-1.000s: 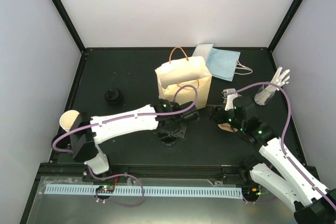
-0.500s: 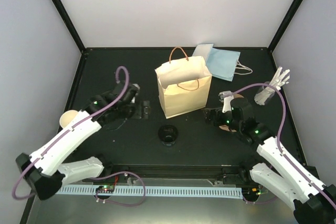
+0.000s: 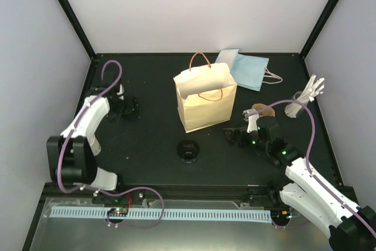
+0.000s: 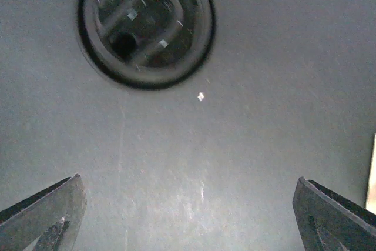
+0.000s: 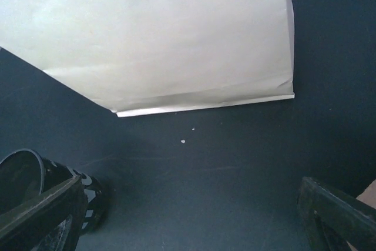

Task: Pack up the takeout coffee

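Note:
No takeout coffee shows in any view. The tan paper bag (image 3: 205, 95) stands upright and open at the table's middle; its lower side fills the top of the right wrist view (image 5: 158, 33). My left gripper (image 3: 124, 109) hangs open at the far left over a round black lid (image 4: 147, 24), its fingers (image 4: 44, 213) spread wide over bare table. My right gripper (image 3: 231, 136) is open just right of the bag's base, nothing between its fingers (image 5: 335, 213). A black round container (image 3: 188, 150) sits in front of the bag and shows beside the right gripper's left finger (image 5: 23, 180).
Light blue face masks lie behind the tan bag. A brown piece (image 3: 262, 111) lies by the right wrist. A clear cup of white sticks is at the far right. Black frame posts edge the table.
My left arm swung from the table's middle out to the far left, over the black lid. Both grippers opened wider. The right gripper moved slightly left and nearer. A cream cup at left is now hidden.

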`<control>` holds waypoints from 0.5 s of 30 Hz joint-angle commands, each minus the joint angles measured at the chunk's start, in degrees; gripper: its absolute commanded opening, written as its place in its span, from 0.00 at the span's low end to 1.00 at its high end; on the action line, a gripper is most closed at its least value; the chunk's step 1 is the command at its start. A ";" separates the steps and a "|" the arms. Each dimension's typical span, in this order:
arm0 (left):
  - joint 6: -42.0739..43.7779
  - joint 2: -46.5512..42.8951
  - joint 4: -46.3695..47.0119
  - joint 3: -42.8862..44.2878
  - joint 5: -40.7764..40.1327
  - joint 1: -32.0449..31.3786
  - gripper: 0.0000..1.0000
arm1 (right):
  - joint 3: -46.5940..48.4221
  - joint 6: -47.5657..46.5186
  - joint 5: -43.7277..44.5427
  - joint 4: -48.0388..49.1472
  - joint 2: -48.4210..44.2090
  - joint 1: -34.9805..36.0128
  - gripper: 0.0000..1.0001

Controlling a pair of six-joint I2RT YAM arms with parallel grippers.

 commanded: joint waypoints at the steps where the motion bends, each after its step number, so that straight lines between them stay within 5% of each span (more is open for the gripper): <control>1: 3.35 8.28 1.32 8.28 -0.79 3.94 0.99 | -1.16 0.08 -2.04 5.03 -2.68 -0.04 1.00; 15: 6.49 23.00 0.10 17.39 -3.86 6.65 0.97 | -1.48 -0.38 -1.80 3.94 -5.79 -0.05 1.00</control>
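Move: The black lid lies about 9 cm ahead of the left hand, 4 cm to its left and some 7 cm below. The black cup stands about 13 cm back and 27 cm to the right of that hand, similarly low; the paper bag is roughly 5 cm ahead and 31 cm to the right, its middle near hand height. From the right hand the lid lies about 17 cm ahead, 45 cm left and 9 cm below. The left hand sweeps about 7 cm forward, 4 cm left and 4 cm down towards the lid, fingers staying open. ##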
